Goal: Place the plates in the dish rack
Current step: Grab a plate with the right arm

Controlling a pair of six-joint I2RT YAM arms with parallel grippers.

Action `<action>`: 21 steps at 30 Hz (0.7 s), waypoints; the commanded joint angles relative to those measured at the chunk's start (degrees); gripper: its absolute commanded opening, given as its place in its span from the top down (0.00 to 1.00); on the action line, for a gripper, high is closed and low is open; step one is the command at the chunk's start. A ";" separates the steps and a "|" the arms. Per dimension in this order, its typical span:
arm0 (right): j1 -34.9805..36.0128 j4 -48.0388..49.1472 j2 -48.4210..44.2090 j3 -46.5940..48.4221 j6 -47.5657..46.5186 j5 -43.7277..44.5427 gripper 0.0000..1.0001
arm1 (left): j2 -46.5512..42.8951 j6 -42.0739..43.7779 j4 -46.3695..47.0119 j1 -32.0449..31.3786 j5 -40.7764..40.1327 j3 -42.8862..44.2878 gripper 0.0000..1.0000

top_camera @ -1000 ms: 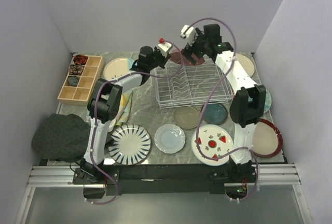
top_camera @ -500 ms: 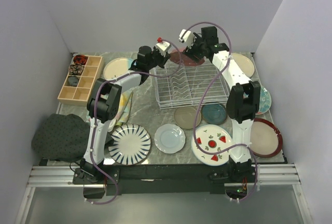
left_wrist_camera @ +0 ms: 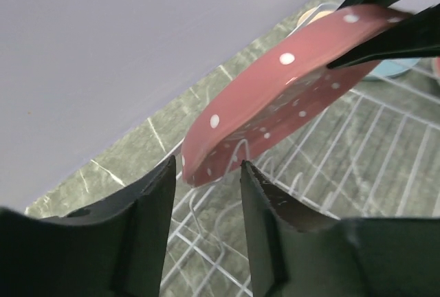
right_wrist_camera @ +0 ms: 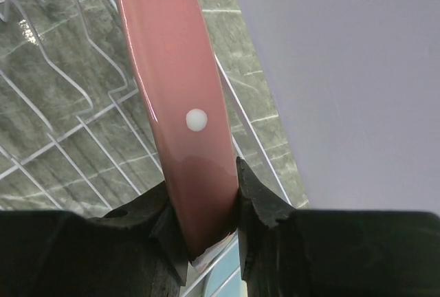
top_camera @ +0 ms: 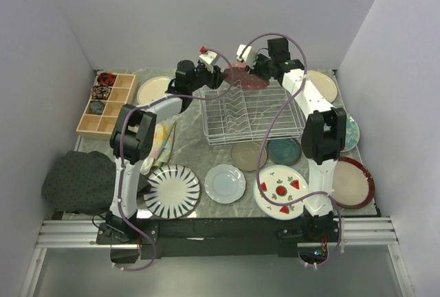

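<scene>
A pink dotted plate [top_camera: 242, 77] hangs tilted over the back edge of the white wire dish rack [top_camera: 251, 115]. My right gripper [right_wrist_camera: 206, 207] is shut on its rim [right_wrist_camera: 172, 70], reaching in from the right [top_camera: 257, 72]. My left gripper [left_wrist_camera: 206, 173] stands open, and the plate's near edge [left_wrist_camera: 275, 97] sits just beyond its fingertips without touching them. In the top view the left gripper [top_camera: 220, 75] is just left of the plate. The rack's tines [left_wrist_camera: 357, 146] show below, with no plate among them.
In front of the rack lie a striped plate [top_camera: 172, 190], a pale blue one [top_camera: 225, 183], a watermelon one [top_camera: 281, 190], a taupe one [top_camera: 247, 155] and a dark teal one [top_camera: 284, 150]. More plates lie at the back left [top_camera: 155, 91] and along the right [top_camera: 354, 181]. A wooden box [top_camera: 106, 104] and a dark cloth [top_camera: 79, 180] lie at the left.
My left gripper has opened off the pink plate and drawn back a little to the left. My right gripper has closed on the plate's opposite rim.
</scene>
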 commanded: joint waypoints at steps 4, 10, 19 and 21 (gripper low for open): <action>-1.65 6.74 -8.79 2.80 0.65 -3.90 1.00 | -11.17 -7.47 8.63 3.07 3.50 -5.79 0.43; -1.74 6.30 -13.10 1.14 0.65 -5.22 1.00 | -15.39 -10.98 10.82 5.18 3.67 -10.89 0.27; -1.83 5.25 -20.21 -2.82 1.88 -8.03 1.00 | -20.93 -13.89 9.78 9.04 2.71 -17.48 0.01; -1.74 4.20 -21.19 -3.87 1.88 -10.31 1.00 | -21.46 -15.20 8.46 9.49 1.13 -17.92 0.01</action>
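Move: The pink plate's middle is about 10 cm to the right of the left fingers and level with them, its left rim right by their parted tips. The right fingers already grip it near the other end, with its middle some 7 cm to their left and a little lower. The dish rack's middle lies about 12 cm back, 3 cm left and 12 cm below the right hand; a two-tone plate rests 20 cm to that hand's right, 3 cm back and 15 cm down. Keep the right gripper shut on the pink plate and lift it about 11 cm away from the dish rack, slowly at first and then faster, drawing back some 4 cm and tipping the fingers up slightly as it rises. Meanwhile take the left gripper off the plate's rim, going left about 9 cm and up nearly as far, with a little back, while its half-open fingers spread fully. ##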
